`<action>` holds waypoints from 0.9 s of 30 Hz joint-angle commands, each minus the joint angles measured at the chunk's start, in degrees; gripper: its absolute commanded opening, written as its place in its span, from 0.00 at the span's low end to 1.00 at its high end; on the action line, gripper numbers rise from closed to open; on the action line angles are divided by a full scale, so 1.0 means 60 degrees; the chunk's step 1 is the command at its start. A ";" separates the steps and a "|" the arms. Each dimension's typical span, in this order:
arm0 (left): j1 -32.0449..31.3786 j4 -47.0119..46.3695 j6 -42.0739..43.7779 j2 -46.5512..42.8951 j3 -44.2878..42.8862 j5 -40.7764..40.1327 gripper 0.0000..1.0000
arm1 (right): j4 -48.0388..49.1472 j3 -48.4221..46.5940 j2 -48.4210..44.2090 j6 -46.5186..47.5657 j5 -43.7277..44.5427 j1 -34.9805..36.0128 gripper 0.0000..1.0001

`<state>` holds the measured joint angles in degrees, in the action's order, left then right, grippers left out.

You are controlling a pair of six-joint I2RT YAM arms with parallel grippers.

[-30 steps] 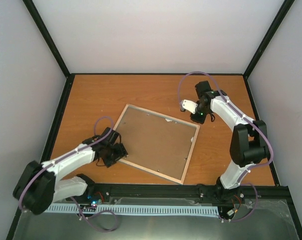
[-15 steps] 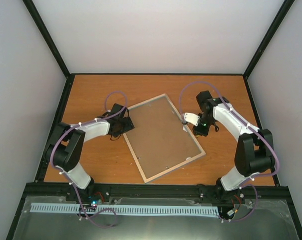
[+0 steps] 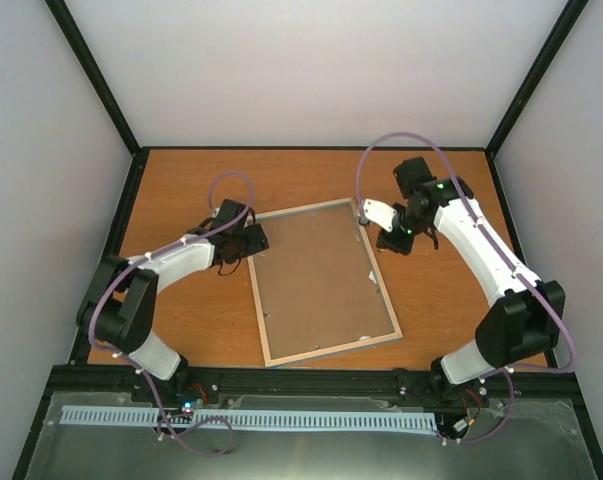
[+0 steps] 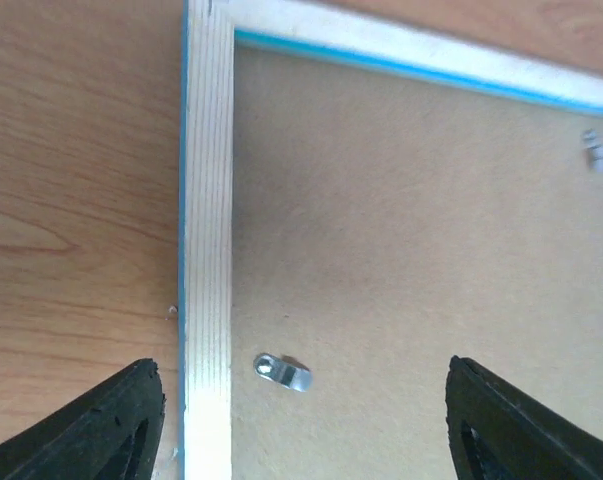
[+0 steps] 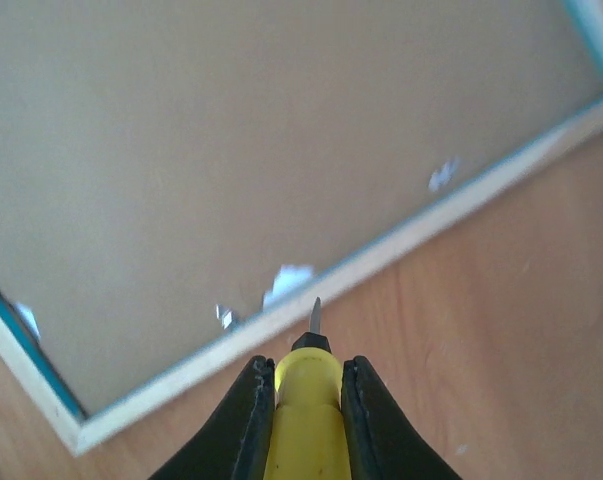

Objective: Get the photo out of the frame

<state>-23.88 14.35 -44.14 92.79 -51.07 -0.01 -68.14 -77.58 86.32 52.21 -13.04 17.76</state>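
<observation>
The frame (image 3: 316,280) lies face down in the middle of the table, its brown backing board (image 4: 411,230) up, so the photo is hidden beneath it. My left gripper (image 3: 249,242) hovers open over the frame's far left corner. Its fingers straddle the pale rail (image 4: 208,200) and a small metal clip (image 4: 283,371). My right gripper (image 3: 389,243) is shut on a yellow screwdriver (image 5: 306,420). The screwdriver's tip (image 5: 316,315) sits just outside the frame's rail (image 5: 401,240), close to a bent tab (image 5: 287,280).
More metal tabs (image 5: 441,175) hold the backing along the frame's edges. Wooden table (image 3: 181,190) shows on all sides of the frame, bounded by black posts and pale walls.
The frame has turned on the table, its long sides now running near to far. My left gripper went from the frame's near left corner to its far left corner. The right gripper stayed by the far right edge.
</observation>
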 commanded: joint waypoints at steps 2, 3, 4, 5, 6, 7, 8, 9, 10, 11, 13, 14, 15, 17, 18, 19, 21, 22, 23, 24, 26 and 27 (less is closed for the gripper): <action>0.0009 0.0872 0.0065 -0.1213 0.0134 0.0021 0.75 | 0.0353 -0.0999 0.0059 -0.0778 -0.2482 0.1066 0.03; 0.0009 0.0884 -0.0013 -0.1358 0.0298 0.0261 0.73 | 0.0738 -0.0905 0.0088 -0.0983 -0.2732 0.1433 0.03; 0.0010 0.0874 -0.0136 -0.1432 0.0481 0.0490 0.72 | 0.1117 -0.0785 0.0130 -0.1165 -0.2948 0.1812 0.03; -0.0003 0.0818 -0.0269 -0.1535 0.0663 0.0685 0.69 | 0.1533 -0.0637 0.0181 -0.1339 -0.3190 0.2187 0.03; 0.0003 0.0703 -0.0375 -0.1659 0.0880 0.0915 0.67 | 0.1949 -0.0503 0.0251 -0.1528 -0.3361 0.2539 0.03; 0.0002 0.0601 -0.0507 -0.1810 0.1048 0.1070 0.65 | 0.2320 -0.0382 0.0359 -0.1676 -0.3529 0.2888 0.03; -0.0004 0.0522 -0.0608 -0.1892 0.1217 0.1168 0.63 | 0.2648 -0.0308 0.0497 -0.1815 -0.3650 0.3175 0.03; 0.0003 0.0436 -0.0698 -0.1957 0.1359 0.1334 0.62 | 0.3066 -0.0253 0.0633 -0.1984 -0.3753 0.3531 0.03; -0.0004 0.0357 -0.0756 -0.1994 0.1487 0.1434 0.60 | 0.3357 -0.0230 0.0795 -0.2145 -0.3867 0.3753 0.03; -0.0004 0.0265 -0.0815 -0.2001 0.1602 0.1550 0.59 | 0.3638 -0.0214 0.0945 -0.2360 -0.4029 0.3918 0.03; -0.0005 -0.0029 -0.0935 -0.1997 0.1890 0.1829 0.56 | 0.4157 -0.0168 0.1228 -0.2691 -0.4353 0.4180 0.03; -0.0005 -0.0175 -0.1002 -0.1985 0.2070 0.1955 0.55 | 0.4388 -0.0135 0.1365 -0.2817 -0.4491 0.4275 0.03; -0.0005 -0.0296 -0.1044 -0.1946 0.2154 0.2059 0.54 | 0.4589 -0.0087 0.1500 -0.2939 -0.4573 0.4377 0.03; -0.0005 -0.0471 -0.1086 -0.1844 0.2296 0.2198 0.52 | 0.4752 -0.0110 0.1900 -0.3018 -0.4655 0.4568 0.03; -0.0005 -0.0557 -0.1094 -0.1810 0.2357 0.2280 0.50 | 0.4721 -0.0168 0.2127 -0.3017 -0.4679 0.4664 0.03; -0.0005 -0.0635 -0.1104 -0.1776 0.2436 0.2343 0.49 | 0.4653 -0.0234 0.2311 -0.3012 -0.4680 0.4739 0.03; -0.0005 -0.0767 -0.1139 -0.1741 0.2548 0.2441 0.48 | 0.4546 -0.0306 0.2641 -0.3017 -0.4812 0.4840 0.03; -0.0005 -0.0779 -0.1149 -0.1722 0.2593 0.2460 0.47 | 0.4501 -0.0311 0.2765 -0.3012 -0.4894 0.4878 0.03; -0.0005 -0.0780 -0.1155 -0.1722 0.2637 0.2462 0.45 | 0.4457 -0.0297 0.2854 -0.3006 -0.4914 0.4932 0.03; -0.0005 -0.0780 -0.1156 -0.1736 0.2685 0.2476 0.43 | 0.4452 -0.0263 0.2911 -0.3014 -0.4911 0.4966 0.03; 0.0003 -0.1086 -0.1155 -0.1730 0.2762 0.2486 0.39 | 0.4478 -0.0180 0.3022 -0.2993 -0.4864 0.5032 0.03; -0.0004 -0.1140 -0.1140 -0.1684 0.2779 0.2503 0.38 | 0.4506 -0.0129 0.3073 -0.3016 -0.4835 0.5064 0.03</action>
<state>-23.88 11.14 -50.39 82.11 -34.85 13.69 -42.35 -78.65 104.33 34.79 -40.34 47.09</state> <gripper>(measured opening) 0.400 0.106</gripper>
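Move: The left rail's middle, where the left gripper is headed, lies about 8 cm back from it, level sideways and 3 cm lower; the far clip is right under it, 1 cm left. The near clip on that rail lies about 15 cm back and 27 cm left of the right hand, 14 cm lower. The frame's near-left corner is 12 cm nearer the base than this clip; a white paper tab lies 7 cm back and 3 cm left of the right hand. Swing the right hand, still gripping the yellow screwdriver, some 24 cm left across the frame's back and about 9 cm back, rising first and then sinking, its tip tilting in just short of the near clip. Meanwhile lift the left gripper briefly, draw it 8 cm back along the left rail, lower it and half close its fingers astride the rail. ##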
